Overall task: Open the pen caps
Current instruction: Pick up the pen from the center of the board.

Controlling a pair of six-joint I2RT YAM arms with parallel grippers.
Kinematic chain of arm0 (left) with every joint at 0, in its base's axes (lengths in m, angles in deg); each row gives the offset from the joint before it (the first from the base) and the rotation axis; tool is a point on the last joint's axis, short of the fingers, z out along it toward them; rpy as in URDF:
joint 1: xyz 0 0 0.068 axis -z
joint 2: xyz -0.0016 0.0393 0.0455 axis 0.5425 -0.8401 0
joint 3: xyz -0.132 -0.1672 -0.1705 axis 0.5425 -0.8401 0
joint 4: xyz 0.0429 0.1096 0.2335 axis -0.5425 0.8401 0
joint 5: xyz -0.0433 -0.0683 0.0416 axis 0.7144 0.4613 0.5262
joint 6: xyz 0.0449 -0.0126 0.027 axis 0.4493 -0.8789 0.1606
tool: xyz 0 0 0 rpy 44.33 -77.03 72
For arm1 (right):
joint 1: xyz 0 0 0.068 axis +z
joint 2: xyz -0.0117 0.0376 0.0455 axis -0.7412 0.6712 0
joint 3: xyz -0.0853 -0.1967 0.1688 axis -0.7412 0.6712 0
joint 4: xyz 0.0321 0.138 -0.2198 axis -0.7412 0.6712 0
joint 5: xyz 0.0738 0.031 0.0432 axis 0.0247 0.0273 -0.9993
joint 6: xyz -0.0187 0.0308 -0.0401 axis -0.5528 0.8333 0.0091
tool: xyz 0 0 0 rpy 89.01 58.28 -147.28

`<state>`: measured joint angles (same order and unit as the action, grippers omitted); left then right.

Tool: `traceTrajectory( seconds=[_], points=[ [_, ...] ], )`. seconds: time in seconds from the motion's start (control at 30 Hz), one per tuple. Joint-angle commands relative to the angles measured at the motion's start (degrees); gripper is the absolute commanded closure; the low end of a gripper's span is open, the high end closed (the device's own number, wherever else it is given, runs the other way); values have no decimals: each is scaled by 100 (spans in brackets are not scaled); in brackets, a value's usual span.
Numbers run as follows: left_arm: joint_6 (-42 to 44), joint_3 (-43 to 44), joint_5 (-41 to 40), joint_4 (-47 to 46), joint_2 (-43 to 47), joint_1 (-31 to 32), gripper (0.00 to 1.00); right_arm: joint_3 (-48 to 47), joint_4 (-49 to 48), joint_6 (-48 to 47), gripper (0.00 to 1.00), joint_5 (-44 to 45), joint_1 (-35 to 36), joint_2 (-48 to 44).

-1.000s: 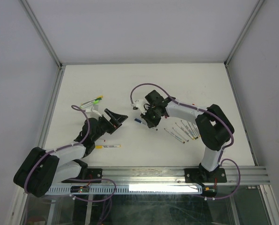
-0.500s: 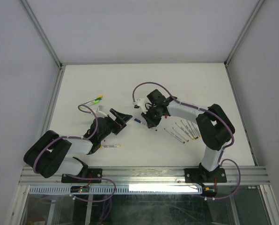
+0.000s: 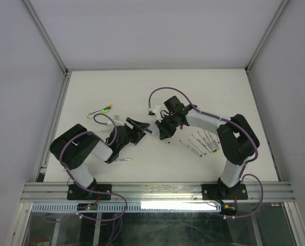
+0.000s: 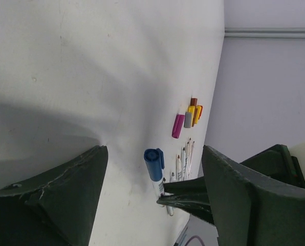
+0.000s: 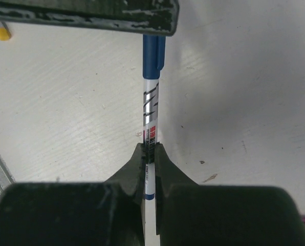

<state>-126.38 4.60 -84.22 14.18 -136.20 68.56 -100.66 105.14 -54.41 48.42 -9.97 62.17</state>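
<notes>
My right gripper [image 5: 149,151] is shut on the white-grey barrel of a pen [image 5: 150,113] and holds it above the table, blue cap [image 5: 153,56] pointing away. My left gripper [image 4: 155,149] is open, and that blue cap [image 4: 153,163] sits between its wide jaws without touching either finger. From above, the two grippers meet at mid-table, left [image 3: 140,126] and right [image 3: 160,131], with the blue cap [image 3: 149,131] between them. Loose pen caps [image 4: 192,113], purple, grey, yellow, orange and maroon, lie together on the table beyond.
Several uncapped pens [image 3: 198,143] lie in a row right of the right gripper. Three pens with green and yellow ends [image 3: 101,109] lie at the far left, and one with a yellow end [image 3: 123,160] near the left arm. A yellow cap [image 5: 0,32] lies nearby.
The left arm has swung right, bringing its open jaws up around the blue cap, and they have narrowed a little. The right gripper keeps its hold on the pen.
</notes>
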Motion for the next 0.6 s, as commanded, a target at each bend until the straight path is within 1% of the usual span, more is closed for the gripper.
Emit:
traceTrajectory(
  seconds=[0.0, 0.13, 0.2, 0.27, 0.3, 0.33, 0.43, 0.5, 0.57],
  points=[
    [-360, 135, 16, -1372, -517, 74, 26, 0, -241, 138, 100, -429, -58, -224],
    [-441, 150, 43, -1736, -773, 104, 34, -44, -208, 193, 100, -605, -86, -97],
    [-444, 146, 26, -1790, -811, 139, 39, -68, -193, 215, 100, -656, -100, -46],
    [-425, 168, 27, -1796, -832, 173, 42, -81, -186, 227, 100, -688, -102, -3],
    [-425, 177, 31, -1808, -848, 181, 46, -88, -174, 227, 100, -704, -110, 16],
    [-427, 182, 29, -1825, -866, 200, 53, -96, -162, 234, 100, -719, -105, 41],
    [-426, 191, 70, -1937, -949, 219, 65, -127, -121, 236, 100, -750, -126, 110],
    [-439, 183, 88, -2014, -985, 227, 77, -147, -71, 236, 100, -767, -138, 157],
    [-444, 167, 96, -2055, -984, 235, 83, -192, -11, 229, 100, -790, -146, 226]
  ],
)
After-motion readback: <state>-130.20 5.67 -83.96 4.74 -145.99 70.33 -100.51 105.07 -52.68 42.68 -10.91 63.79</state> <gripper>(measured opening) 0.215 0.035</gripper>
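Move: The blue cap of the held pen is just off the left hand's point, between its open fingers: about 1 cm ahead, 2 cm right and 2 cm below. A magenta cap lies some 15 cm to the left hand's right and 1 cm ahead; the orange-capped pen lies about 13 cm left and 13 cm back, both roughly 6 cm below. From the right hand, already gripping the pen near its tail, the blue cap is about 6 cm left, 3 cm ahead and 4 cm higher. The left fingers close from wide to nearly shut around the blue cap, seeming to touch its sides by the end. Meanwhile the left hand eases about 2 cm right and 2 cm down onto the cap, after nudging forward and coming back. The right hand keeps its grip on the pen, drifting about 1 cm back and tilting some 5 degrees. ##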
